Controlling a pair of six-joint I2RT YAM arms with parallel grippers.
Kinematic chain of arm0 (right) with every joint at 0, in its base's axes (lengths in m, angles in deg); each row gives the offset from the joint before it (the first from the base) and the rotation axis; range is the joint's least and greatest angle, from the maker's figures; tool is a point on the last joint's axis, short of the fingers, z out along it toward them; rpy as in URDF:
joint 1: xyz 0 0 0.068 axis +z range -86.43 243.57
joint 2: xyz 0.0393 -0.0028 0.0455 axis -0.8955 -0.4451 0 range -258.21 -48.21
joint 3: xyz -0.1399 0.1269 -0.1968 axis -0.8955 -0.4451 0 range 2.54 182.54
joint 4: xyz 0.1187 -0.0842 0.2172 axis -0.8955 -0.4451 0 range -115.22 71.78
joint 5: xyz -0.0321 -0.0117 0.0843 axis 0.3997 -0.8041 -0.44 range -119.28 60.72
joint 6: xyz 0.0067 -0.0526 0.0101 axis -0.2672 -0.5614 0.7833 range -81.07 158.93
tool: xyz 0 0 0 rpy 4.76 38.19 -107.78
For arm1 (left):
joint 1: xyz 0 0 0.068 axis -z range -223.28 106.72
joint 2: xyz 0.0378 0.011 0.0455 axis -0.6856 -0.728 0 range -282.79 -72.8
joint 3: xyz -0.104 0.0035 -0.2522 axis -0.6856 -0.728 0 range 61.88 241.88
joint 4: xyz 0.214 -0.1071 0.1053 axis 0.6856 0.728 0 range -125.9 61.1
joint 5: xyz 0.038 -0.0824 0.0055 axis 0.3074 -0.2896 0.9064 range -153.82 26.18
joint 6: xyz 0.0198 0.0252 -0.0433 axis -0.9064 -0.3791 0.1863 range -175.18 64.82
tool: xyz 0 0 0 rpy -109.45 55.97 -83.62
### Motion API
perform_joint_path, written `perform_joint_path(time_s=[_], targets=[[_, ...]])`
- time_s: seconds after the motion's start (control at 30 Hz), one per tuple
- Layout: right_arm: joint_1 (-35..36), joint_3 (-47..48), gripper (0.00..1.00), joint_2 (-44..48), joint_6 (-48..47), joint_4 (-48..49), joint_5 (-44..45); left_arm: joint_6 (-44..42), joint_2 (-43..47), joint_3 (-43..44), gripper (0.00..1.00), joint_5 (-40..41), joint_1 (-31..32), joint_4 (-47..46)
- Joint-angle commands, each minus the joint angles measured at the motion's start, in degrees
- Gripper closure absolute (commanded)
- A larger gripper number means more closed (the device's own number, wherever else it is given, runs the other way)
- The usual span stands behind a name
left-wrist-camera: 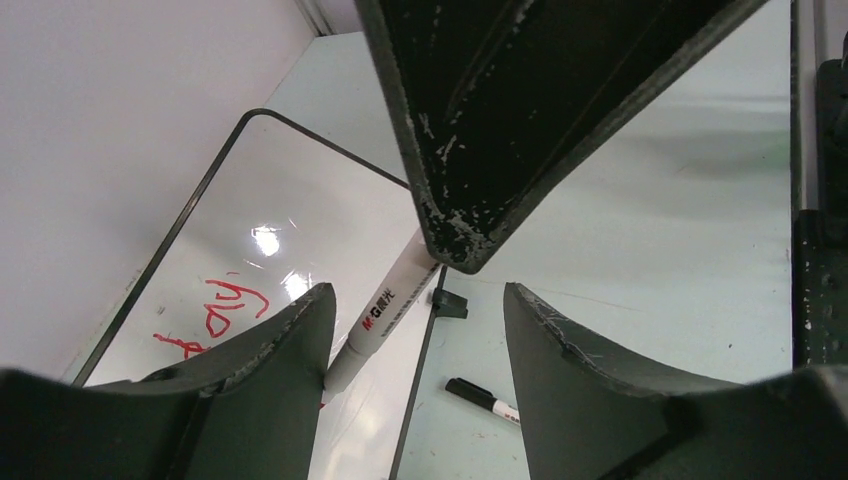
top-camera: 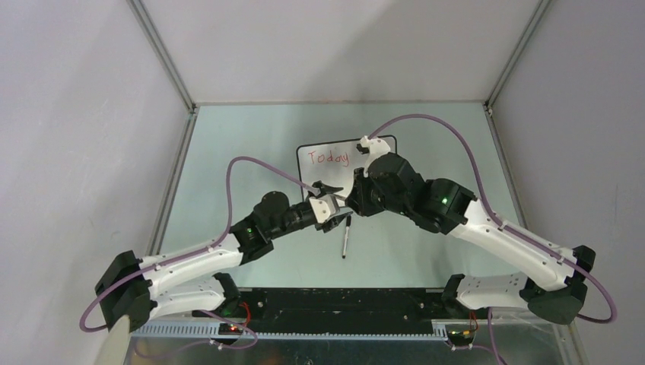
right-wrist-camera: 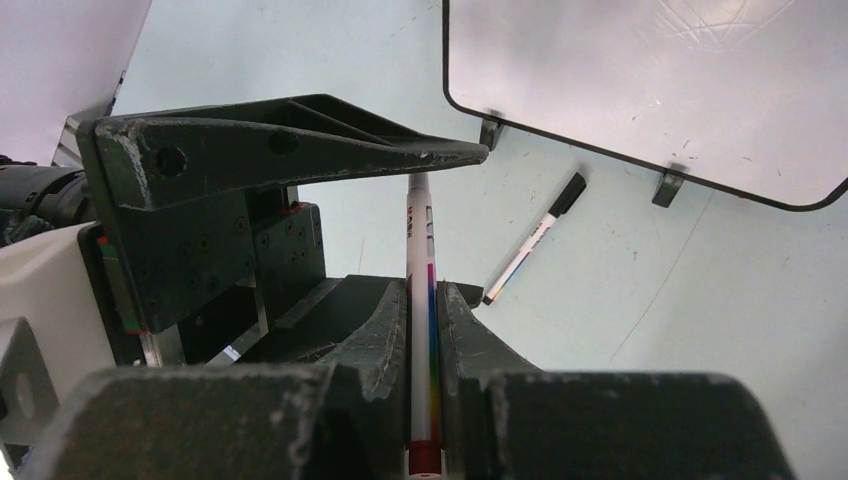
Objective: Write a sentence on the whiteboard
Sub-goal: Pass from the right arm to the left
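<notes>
The whiteboard [top-camera: 344,169] lies flat mid-table, with the sentence's one red word "Today" [top-camera: 328,157] near its far edge. My right gripper [right-wrist-camera: 425,300] is shut on a white marker [right-wrist-camera: 420,250] with a red end and a rainbow stripe, held over the board's near edge. In the left wrist view that marker [left-wrist-camera: 388,305] slants down over the whiteboard [left-wrist-camera: 300,220], and its tip is hidden behind my left finger. My left gripper [left-wrist-camera: 420,335] stands open around it, jaws wide apart and not touching it. Part of the red writing [left-wrist-camera: 215,312] shows there.
A black-capped marker [top-camera: 345,237] lies loose on the table just in front of the board; it also shows as the loose marker [right-wrist-camera: 535,238]. The board's small black feet [right-wrist-camera: 668,186] stick out at its near edge. The two grippers [top-camera: 344,202] are close together.
</notes>
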Motion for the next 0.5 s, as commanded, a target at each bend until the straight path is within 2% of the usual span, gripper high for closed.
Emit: perform_joint_path(time_s=[0.0, 0.13, 0.27, 0.33, 0.47], targets=[[-0.4, 0.4, 1.0, 2.0, 0.9, 7.9, 5.5, 3.8, -0.1, 0.4, 0.36, -2.9, 0.8, -2.4], [-0.3, 0.4, 1.0, 1.6, 0.6, 7.8, 4.7, 4.8, -0.2, 0.7, 0.44, -2.8, 0.9, -2.1], [-0.3, 0.4, 1.0, 1.5, 0.5, 7.7, 4.6, 6.6, -2.0, 3.4, 0.87, 0.6, 1.0, 0.3], [-0.3, 0.4, 1.0, 1.5, 0.5, 7.8, 4.5, 6.3, -3.1, 4.9, 0.93, 1.1, 0.9, 2.4], [-0.4, 0.4, 1.0, 1.7, 0.5, 7.6, 5.0, 6.6, -3.5, 4.2, 0.94, 0.4, 1.0, 0.9]])
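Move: The red marker, still pinched in the right hand, slants between the left hand's open fingers beside the forward one: its middle is about 1 cm ahead, 2 cm right and 3 cm above the left hand. From the right hand that middle is roughly 1 cm ahead, 2 cm left and 2 cm below. Counted from the left hand, the whiteboard's middle is 15 cm ahead and 3 cm right, the black marker 4 cm back and 3 cm right, both some 21 cm below. The red marker's free writing end is pinched by the left hand: its fingers close from about two-thirds open to nearly shut, then the hand sinks some 1.5 cm and edges about 1 cm right, its tips dipping about 5 degrees. The right hand keeps its grip on the other part and late on shifts about 1 cm forward, rising slightly. ##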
